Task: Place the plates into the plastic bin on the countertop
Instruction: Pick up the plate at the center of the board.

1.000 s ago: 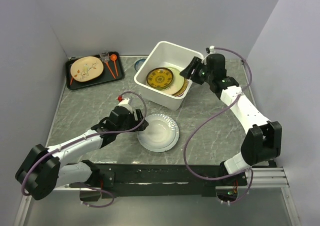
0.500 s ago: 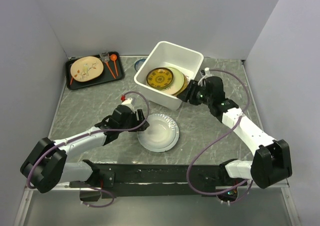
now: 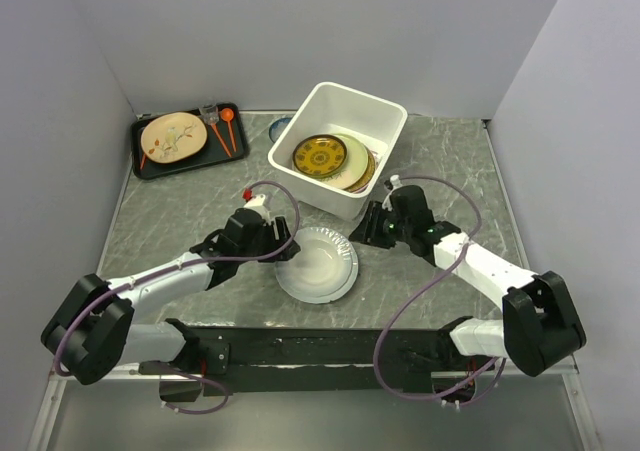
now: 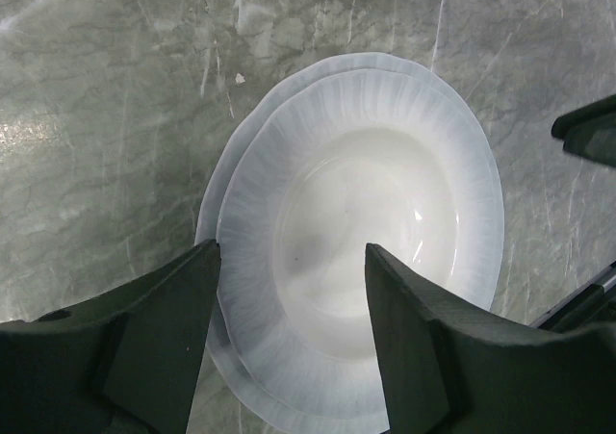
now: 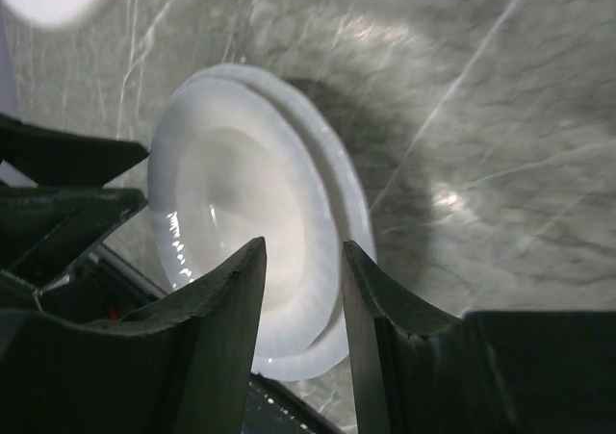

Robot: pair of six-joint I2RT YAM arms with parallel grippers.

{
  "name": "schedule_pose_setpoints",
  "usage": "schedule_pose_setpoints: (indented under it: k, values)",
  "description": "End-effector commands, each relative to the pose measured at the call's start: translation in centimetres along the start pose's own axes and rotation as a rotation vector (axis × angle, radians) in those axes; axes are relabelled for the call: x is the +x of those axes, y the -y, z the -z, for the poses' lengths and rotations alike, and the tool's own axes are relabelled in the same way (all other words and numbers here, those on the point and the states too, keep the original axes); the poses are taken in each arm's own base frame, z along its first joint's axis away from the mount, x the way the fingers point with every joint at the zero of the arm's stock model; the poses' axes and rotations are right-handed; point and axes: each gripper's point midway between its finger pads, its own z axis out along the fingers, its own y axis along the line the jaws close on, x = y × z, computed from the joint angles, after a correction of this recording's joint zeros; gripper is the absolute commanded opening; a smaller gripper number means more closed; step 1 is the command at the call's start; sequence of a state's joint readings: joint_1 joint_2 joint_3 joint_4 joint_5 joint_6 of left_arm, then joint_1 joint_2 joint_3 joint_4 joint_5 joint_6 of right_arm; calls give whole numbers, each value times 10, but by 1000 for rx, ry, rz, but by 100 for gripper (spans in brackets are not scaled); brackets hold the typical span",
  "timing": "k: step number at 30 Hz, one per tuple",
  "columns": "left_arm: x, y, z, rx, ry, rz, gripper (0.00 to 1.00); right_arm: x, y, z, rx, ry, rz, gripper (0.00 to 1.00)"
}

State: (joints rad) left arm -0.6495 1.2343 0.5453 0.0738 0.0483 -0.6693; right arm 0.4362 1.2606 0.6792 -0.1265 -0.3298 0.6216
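Two white plates (image 3: pixel 317 263) lie stacked on the countertop (image 3: pixel 170 216), the ribbed upper one (image 4: pixel 366 213) a little off-centre on the lower. My left gripper (image 3: pixel 286 247) is open at their left rim, its jaws (image 4: pixel 294 290) spread over the near edge with nothing gripped. My right gripper (image 3: pixel 366 228) is open at their right rim, its jaws (image 5: pixel 303 251) still above it with nothing clamped. The plastic bin (image 3: pixel 385 116) stands behind and holds a woven yellow plate (image 3: pixel 320 155) on top of cream plates (image 3: pixel 358 163).
A flat black tray (image 3: pixel 150 166) at the back left carries a twig-pattern plate (image 3: pixel 172 136) and orange utensils (image 3: pixel 230 126). A small blue-rimmed dish (image 3: pixel 279 126) sits behind the bin's left corner. Grey walls close in the left, back and right sides.
My right arm has swung from over the bin down to the white plates' right rim, its jaws narrowing. My left gripper has edged closer to the left rim and narrowed a little.
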Motion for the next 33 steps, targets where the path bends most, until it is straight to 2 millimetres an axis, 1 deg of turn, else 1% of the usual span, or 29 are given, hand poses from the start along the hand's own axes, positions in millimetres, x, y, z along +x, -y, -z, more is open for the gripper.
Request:
schedule_pose_setpoints:
  k: [1,5,6,11,16,24,28,30,31,33]
  values:
    - [-16,18,-2,65,39,1,66,9,-18,-8,-52,-13,24,44]
    - [-13,18,-2,65,33,2,66,21,-17,-17,-36,-49,25,42]
    - [-14,18,-1,69,34,2,66,21,-11,-19,2,-40,23,42]
    - [-13,20,-1,78,31,2,65,26,-1,-15,48,-33,20,42]
    - [-7,22,-5,97,9,5,64,31,6,-11,72,-36,22,42]
    - [-3,19,-9,95,-2,17,63,46,6,-12,23,-65,1,42]
    - [-3,20,-9,98,-3,18,63,52,2,-15,-25,-82,-11,42]
    - [-2,19,-9,94,-3,18,63,62,4,-17,-31,-121,-30,42]
    - [-2,19,-10,92,-4,18,63,61,1,-20,-52,-115,-35,42]
    - [-1,18,-10,91,-5,18,63,66,0,-21,-69,-130,-50,42]
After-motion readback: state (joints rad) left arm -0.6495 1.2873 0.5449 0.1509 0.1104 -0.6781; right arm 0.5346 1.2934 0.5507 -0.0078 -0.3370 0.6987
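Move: The upper white plate's middle lies about 10 cm to the right hand's left, 6 cm back and 6 cm below. The lower plate under it sticks out a centimetre farther to the right; the bin's middle is some 20 cm ahead of the right hand and 5 cm left, about level in height. For the left hand, over the opposite rim, the upper plate's middle is roughly 5 cm right, 5 cm back and 4 cm below. The right hand brings its parted fingers down over the near right rim of the upper white plate, about 4 cm down and 4 cm back, first swinging 2 cm left, easing right, then left again; contact can't be made out. The left hand, fingers still apart at the opposite rim, creeps about 1.5 cm right over the plate. ##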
